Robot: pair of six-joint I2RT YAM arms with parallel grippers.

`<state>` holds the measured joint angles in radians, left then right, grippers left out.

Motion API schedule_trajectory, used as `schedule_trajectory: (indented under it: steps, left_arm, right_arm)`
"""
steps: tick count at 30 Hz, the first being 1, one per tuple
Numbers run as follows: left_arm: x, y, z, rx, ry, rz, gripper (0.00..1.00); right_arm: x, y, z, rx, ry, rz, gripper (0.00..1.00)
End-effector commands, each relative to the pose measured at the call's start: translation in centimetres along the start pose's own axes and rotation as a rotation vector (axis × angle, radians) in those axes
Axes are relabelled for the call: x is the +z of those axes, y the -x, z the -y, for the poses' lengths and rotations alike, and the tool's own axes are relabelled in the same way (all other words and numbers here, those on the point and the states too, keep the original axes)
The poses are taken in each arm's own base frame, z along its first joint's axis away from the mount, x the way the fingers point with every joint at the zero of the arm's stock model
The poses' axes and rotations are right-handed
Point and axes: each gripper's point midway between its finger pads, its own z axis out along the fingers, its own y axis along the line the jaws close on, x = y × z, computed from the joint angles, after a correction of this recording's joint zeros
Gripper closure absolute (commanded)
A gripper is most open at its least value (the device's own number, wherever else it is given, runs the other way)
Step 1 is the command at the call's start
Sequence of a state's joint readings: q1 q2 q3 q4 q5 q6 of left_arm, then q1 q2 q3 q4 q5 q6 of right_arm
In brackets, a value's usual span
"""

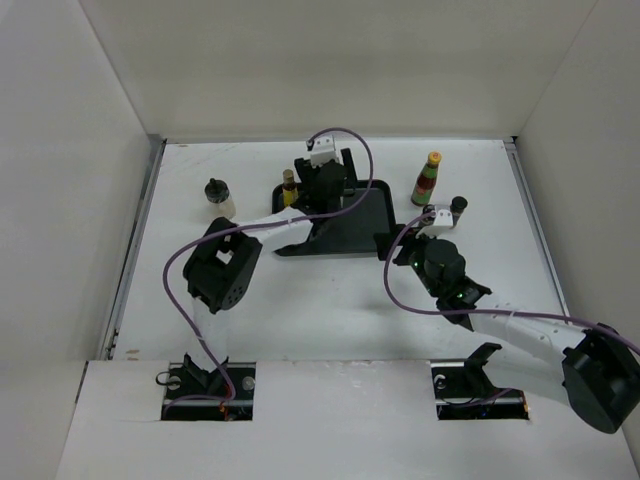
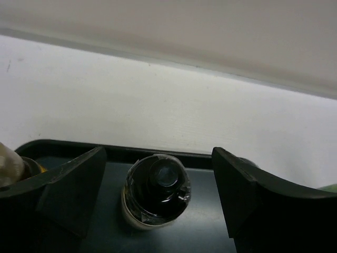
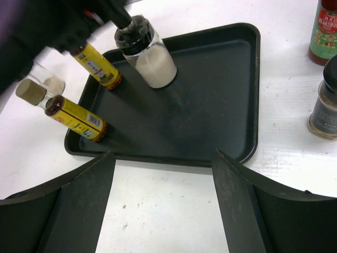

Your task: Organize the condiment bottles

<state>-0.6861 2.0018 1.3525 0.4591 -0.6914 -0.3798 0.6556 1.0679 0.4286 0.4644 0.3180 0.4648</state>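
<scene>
A stubby pale bottle with a black cap [image 2: 156, 192] stands upright in the black tray [image 1: 355, 225], near its far edge. My left gripper [image 2: 158, 196] straddles it, open, with both fingers clear of its sides. In the right wrist view the same bottle [image 3: 149, 55] stands with two slim yellow-labelled bottles [image 3: 97, 66] [image 3: 76, 113] to its left in the tray. A red bottle with a green neck [image 1: 427, 180] and a dark jar [image 1: 458, 210] stand on the table right of the tray. My right gripper [image 3: 163, 211] is open over bare table at the tray's near edge.
Another stubby pale bottle [image 1: 217, 197] stands alone on the table left of the tray. White walls enclose the table at the back and on both sides. The left arm's purple cable [image 1: 180, 270] loops over the table's left half.
</scene>
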Motion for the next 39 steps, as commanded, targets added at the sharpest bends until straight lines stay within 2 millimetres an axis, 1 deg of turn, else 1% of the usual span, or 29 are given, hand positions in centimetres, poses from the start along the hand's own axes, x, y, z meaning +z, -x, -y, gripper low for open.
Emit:
schedule_trajectory:
  steps: [1,2,3,4,5,6,8,10,13,15,17,21,23,25,27,30,34,36,39]
  left_arm:
    - [-5.0,14.8,2.9,-0.157,-0.123,0.232,0.19]
    - [-6.0,16.7,2.5,-0.156,-0.12,0.256,0.19]
    - [-6.7,18.0,1.7,-0.155,-0.109,0.268,0.19]
    - [-7.4,18.8,0.5,-0.156,-0.091,0.272,0.19]
    - [-7.8,19.4,-1.4,-0.154,-0.053,0.274,0.19]
    - [-8.0,19.5,-2.9,-0.151,-0.019,0.272,0.19]
    - [-8.2,19.3,-8.1,-0.143,0.096,0.254,0.19]
    - [-8.5,18.1,-12.9,-0.156,0.195,0.213,0.18]
    - [-8.2,15.0,-19.8,-0.145,0.351,0.115,0.17]
    - [-7.5,12.8,-23.3,-0.143,0.425,0.05,0.16]
    - [-6.5,10.8,-25.5,-0.149,0.465,-0.008,0.16]
    - [-3.9,8.0,-28.0,-0.128,0.528,-0.09,0.15]
    - [-3.0,7.1,-28.7,-0.116,0.552,-0.118,0.15]
    - [-2.3,6.7,-28.9,-0.11,0.561,-0.129,0.15]
    - [-1.9,6.9,-29.2,-0.103,0.574,-0.124,0.15]
    - [-0.9,6.6,-30.1,-0.093,0.594,-0.132,0.16]
    - [0.0,5.7,-30.2,-0.096,0.585,-0.148,0.17]
    - [0.4,5.1,-30.3,-0.095,0.582,-0.161,0.2]
    - [0.5,4.1,-30.8,-0.096,0.588,-0.178,0.21]
  right_arm:
    - [-0.2,2.0,-0.5,0.031,0.015,0.072,0.2]
    - [-0.2,2.0,-0.5,0.031,0.015,0.072,0.2]
    - [-0.1,2.0,-0.5,0.031,0.015,0.072,0.2]
    - [-0.1,1.9,-0.4,0.03,0.014,0.07,0.19]
    - [0.0,1.8,-0.4,0.029,0.013,0.069,0.19]
    - [0.0,1.7,-0.4,0.028,0.012,0.064,0.19]
    - [0.1,1.5,-0.5,0.025,0.012,0.058,0.18]
    - [0.4,1.4,-0.6,0.024,0.012,0.053,0.18]
    - [0.6,1.2,-0.6,0.021,0.009,0.045,0.18]
    - [0.6,1.1,-0.7,0.019,0.012,0.045,0.18]
    - [0.6,1.0,-0.7,0.018,0.01,0.041,0.18]
    - [0.7,0.9,-0.7,0.015,0.009,0.038,0.17]
    - [0.7,0.9,-0.7,0.015,0.011,0.036,0.17]
    - [0.7,0.7,-0.6,0.013,0.009,0.032,0.17]
    - [0.8,0.6,-0.6,0.012,0.006,0.03,0.17]
    - [1.1,0.3,-0.5,0.006,-0.001,0.017,0.17]
    - [1.2,0.1,-0.5,0.001,-0.001,0.013,0.17]
    - [1.3,0.0,-0.5,-0.001,-0.003,0.009,0.17]
    - [1.2,0.1,-0.5,0.0,-0.003,0.012,0.16]
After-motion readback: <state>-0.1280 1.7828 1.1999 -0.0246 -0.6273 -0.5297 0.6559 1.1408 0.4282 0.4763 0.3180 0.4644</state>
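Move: The left hand hovers open just above the black-capped jar already set in the tray, whose middle is about 9 cm beneath it. The black-capped jar still outside is roughly 30 cm to its left, about 1 cm nearer the base and 9 cm down. On the way are two yellow-labelled bottles in the tray, some 11 cm left: the far bottle about level with the hand, the near bottle about 9 cm back. From the right hand, that outside jar is roughly 18 cm ahead, 48 cm left and 9 cm lower. With its fingers wide open, the left hand climbs about 20 cm clear of the jar in the tray and draws back a little as it swings some 30 cm left, in a fast arc to the other black-capped jar. It then drops steeply to slightly below its starting height, turning about 30 degrees counter-clockwise and ending tipped some 20 degrees further down, and eases a few centimetres forward so that the still-open fingers come to either side of the jar's black cap without closing. ##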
